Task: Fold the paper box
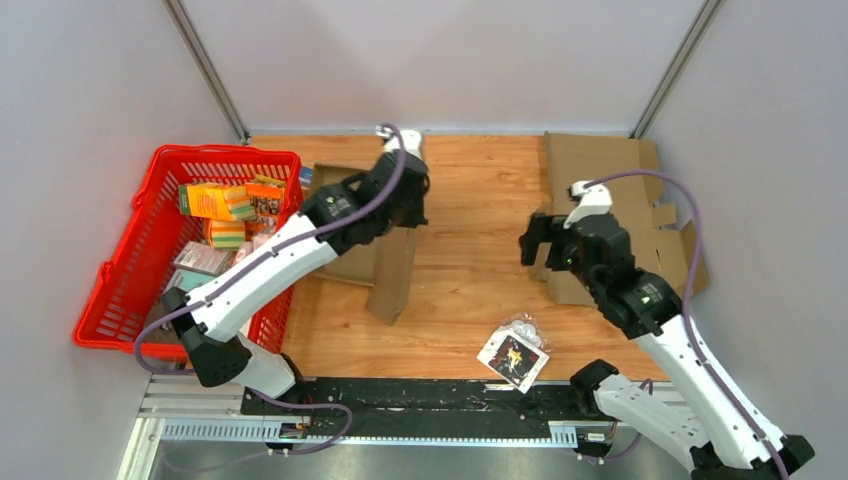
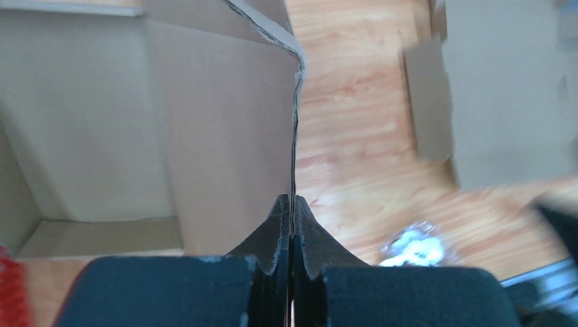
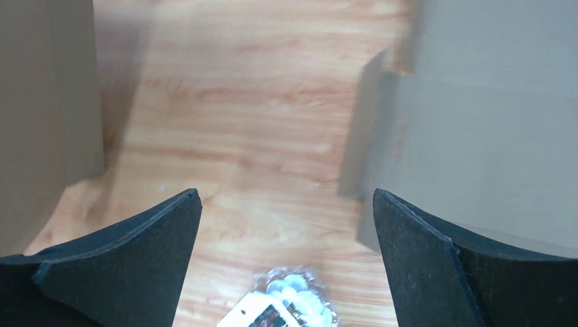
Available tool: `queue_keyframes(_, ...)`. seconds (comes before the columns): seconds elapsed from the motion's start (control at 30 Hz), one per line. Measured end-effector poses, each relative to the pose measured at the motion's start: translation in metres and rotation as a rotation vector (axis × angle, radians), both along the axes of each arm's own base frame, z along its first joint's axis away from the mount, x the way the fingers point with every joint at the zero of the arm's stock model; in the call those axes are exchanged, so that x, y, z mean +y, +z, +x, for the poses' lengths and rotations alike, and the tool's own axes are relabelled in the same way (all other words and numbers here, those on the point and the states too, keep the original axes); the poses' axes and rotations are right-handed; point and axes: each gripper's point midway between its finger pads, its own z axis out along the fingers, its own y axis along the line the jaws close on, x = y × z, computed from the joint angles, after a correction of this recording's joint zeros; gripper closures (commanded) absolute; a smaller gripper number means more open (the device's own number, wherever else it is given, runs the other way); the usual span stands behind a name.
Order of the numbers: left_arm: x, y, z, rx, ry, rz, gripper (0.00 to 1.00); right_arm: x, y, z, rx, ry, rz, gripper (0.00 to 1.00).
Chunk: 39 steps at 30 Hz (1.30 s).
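The paper box (image 1: 350, 262) is a brown cardboard box half raised at the table's left middle, beside the basket. One long panel (image 1: 393, 282) slopes down toward the front. My left gripper (image 1: 412, 212) is shut on the thin upper edge of a box wall (image 2: 225, 129). In the left wrist view that edge runs straight into the closed left gripper (image 2: 293, 201). My right gripper (image 1: 533, 240) hangs open over bare wood, apart from the box. The right wrist view shows the right gripper (image 3: 286, 197) with nothing between its fingers.
A red basket (image 1: 108, 270) with several packaged goods stands at the left. Flat cardboard sheets (image 1: 610, 190) lie at the right back, also seen as sheets (image 3: 491, 157) in the right wrist view. A small plastic packet (image 1: 513, 352) lies near the front, below the right gripper.
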Motion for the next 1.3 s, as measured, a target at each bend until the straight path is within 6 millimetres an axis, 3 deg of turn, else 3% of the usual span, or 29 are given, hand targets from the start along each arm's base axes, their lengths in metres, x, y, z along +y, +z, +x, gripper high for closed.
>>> queue_keyframes(0.1, 0.025, 0.005, 0.017, 0.114, 0.203, -0.202, 1.00, 0.043, -0.028, -0.014, 0.012, 0.202, -0.009, 0.00)
queue_keyframes(0.2, 0.037, 0.002, 0.029, 0.246, 0.378, -0.388, 1.00, 0.097, -0.053, -0.050, 0.011, 0.478, -0.009, 0.00)
queue_keyframes(0.37, 0.041, -0.019, 0.038, 0.471, 0.603, -0.581, 1.00, 0.150, -0.044, -0.080, -0.062, 0.682, 0.007, 0.00)
queue_keyframes(0.47, 0.043, -0.031, 0.044, 0.533, 0.720, -0.651, 1.00, 0.167, -0.050, -0.089, -0.067, 0.712, -0.019, 0.00)
queue_keyframes(0.57, 0.048, -0.030, 0.051, 0.524, 0.812, -0.711, 1.00, 0.168, -0.055, -0.090, -0.070, 0.681, -0.036, 0.00)
queue_keyframes(0.73, 0.062, -0.027, 0.053, 0.491, 0.914, -0.747, 1.00, 0.152, -0.051, -0.071, -0.101, 0.512, -0.033, 0.02)
queue_keyframes(0.83, 0.070, -0.024, 0.051, 0.477, 0.956, -0.764, 1.00, 0.139, -0.052, -0.058, -0.127, 0.401, -0.043, 0.22)
queue_keyframes(0.9, 0.074, -0.020, 0.052, 0.461, 0.976, -0.782, 0.98, 0.134, -0.052, -0.047, -0.148, 0.331, -0.054, 0.43)
queue_keyframes(0.93, 0.075, -0.019, 0.052, 0.453, 0.985, -0.792, 0.89, 0.135, -0.053, -0.042, -0.157, 0.313, -0.059, 0.52)
queue_keyframes(0.97, 0.077, -0.017, 0.053, 0.444, 0.994, -0.805, 0.72, 0.136, -0.054, -0.036, -0.164, 0.294, -0.064, 0.69)
queue_keyframes(1.03, 0.081, -0.017, 0.053, 0.435, 0.999, -0.813, 0.49, 0.133, -0.061, -0.024, -0.178, 0.268, -0.096, 0.79)
queue_keyframes(1.07, 0.083, -0.016, 0.052, 0.431, 1.001, -0.819, 0.32, 0.131, -0.065, -0.020, -0.178, 0.258, -0.103, 0.84)
queue_keyframes(1.13, 0.087, -0.013, 0.051, 0.414, 0.989, -0.824, 0.23, 0.124, -0.075, -0.011, -0.181, 0.247, -0.118, 0.91)
queue_keyframes(1.3, 0.101, 0.003, 0.050, 0.308, 0.872, -0.809, 0.22, 0.113, -0.078, 0.010, -0.208, 0.274, -0.097, 1.00)
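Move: The left hand still pinches the box's raised panel; the box tray lies some 13 cm to its left, level ahead and 20 cm below, with the red basket about 38 cm left, also level. The panel's near end flap lies roughly 28 cm left of the right hand, 6 cm back and 10 cm below. The plastic bag is 6 cm left, 14 cm back; the flat cardboard 11 cm right, 9 cm ahead, both 24 cm down. Left swings the panel some 55 degrees counter-clockwise and releases; right reaches about 11 cm left, pinching its flap. ##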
